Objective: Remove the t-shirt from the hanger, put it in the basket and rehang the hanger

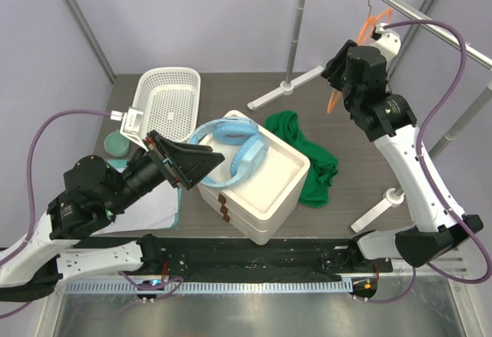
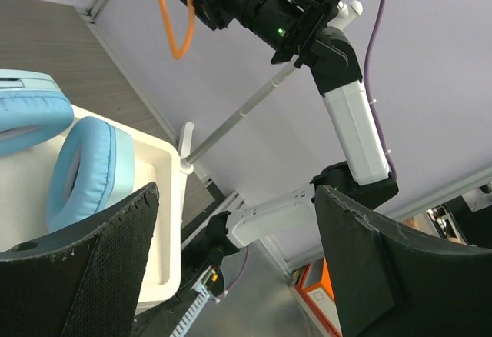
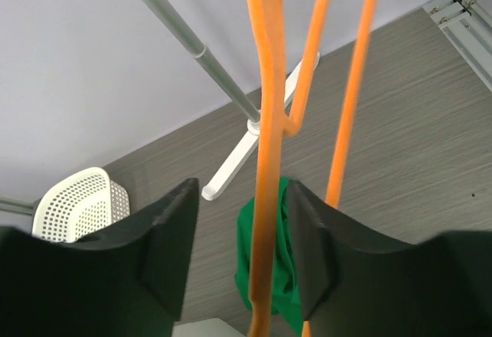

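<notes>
The dark green t-shirt (image 1: 311, 160) lies crumpled on the table behind the white box, off the hanger; it also shows in the right wrist view (image 3: 270, 271). The orange hanger (image 1: 374, 21) hangs bare from the grey rail at the back right, and shows in the left wrist view (image 2: 178, 21). My right gripper (image 1: 335, 71) is open, raised at the hanger. One orange hanger bar (image 3: 265, 121) runs between its fingers (image 3: 242, 252). My left gripper (image 1: 196, 166) is open and empty (image 2: 234, 252), beside the white box.
A white box (image 1: 269, 198) with blue headphones (image 1: 234, 148) stands mid-table. A white mesh basket (image 1: 165, 102) and a teal cup (image 1: 117, 145) are at the left. The rail's pole (image 1: 298, 21) and white feet (image 1: 288, 87) stand at the back and right.
</notes>
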Controlling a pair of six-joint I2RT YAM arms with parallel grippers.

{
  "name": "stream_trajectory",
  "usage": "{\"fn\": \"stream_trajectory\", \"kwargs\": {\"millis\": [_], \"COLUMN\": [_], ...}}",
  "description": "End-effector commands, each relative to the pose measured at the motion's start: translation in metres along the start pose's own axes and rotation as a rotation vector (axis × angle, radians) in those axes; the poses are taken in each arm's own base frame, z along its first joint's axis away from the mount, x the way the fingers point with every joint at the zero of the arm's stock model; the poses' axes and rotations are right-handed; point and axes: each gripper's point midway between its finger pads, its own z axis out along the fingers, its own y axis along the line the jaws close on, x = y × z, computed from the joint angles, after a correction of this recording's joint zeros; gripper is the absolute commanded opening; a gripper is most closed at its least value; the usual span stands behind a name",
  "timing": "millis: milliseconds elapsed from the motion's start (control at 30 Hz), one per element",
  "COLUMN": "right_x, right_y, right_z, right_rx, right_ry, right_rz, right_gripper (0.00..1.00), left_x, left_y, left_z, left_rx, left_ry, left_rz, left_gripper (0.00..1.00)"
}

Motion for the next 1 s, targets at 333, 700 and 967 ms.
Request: {"fn": "stream_trajectory", "kwargs": {"millis": [333, 700, 967], "right_x": [-0.015, 0.099, 0.18], "right_y": [-0.039, -0.119, -0.137], "right_z": [-0.07, -0.117, -0.084], "right_rx": [-0.039, -0.036, -0.016], "right_ry": [0.024, 0.27, 0.359], "right_rz": [-0.18, -0.221, -0.179], "right_gripper": [0.91, 0.97, 0.97], "left_x": [-0.011, -0.011, 0.003], "left_y": [0.012, 0.025, 0.027], "left_z": [0.004, 0.019, 0.034], "left_rx": [-0.071, -0.152, -0.168], "left_ry": [-0.066, -0.078, -0.034], "left_rz": [-0.002, 0.035, 0.021], "left_gripper": [0.82, 0.83, 0.83]}}
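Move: The right fingers are already half open around the orange hanger, whose middle is about 4 cm ahead, 6 cm right and 3 cm above. The rail crosses roughly 7 cm ahead, 7 right and 14 above that hand; the green t-shirt lies some 39 cm below, 6 back and 2 left. From the left hand the hanger is about 31 cm ahead, 34 right and 3 below, the headphones 14 ahead, 3 right and 26 below. Back and then steeply down, the right hand comes free of the hanger: its fingers go on opening to nearly full, it draws away about 16 cm towards its base, then sinks some 19 cm towards the t-shirt's level, its tips dipping about 20 degrees. The open left hand eases forward and down towards the headphones, about 5 cm in all, drifting right. ##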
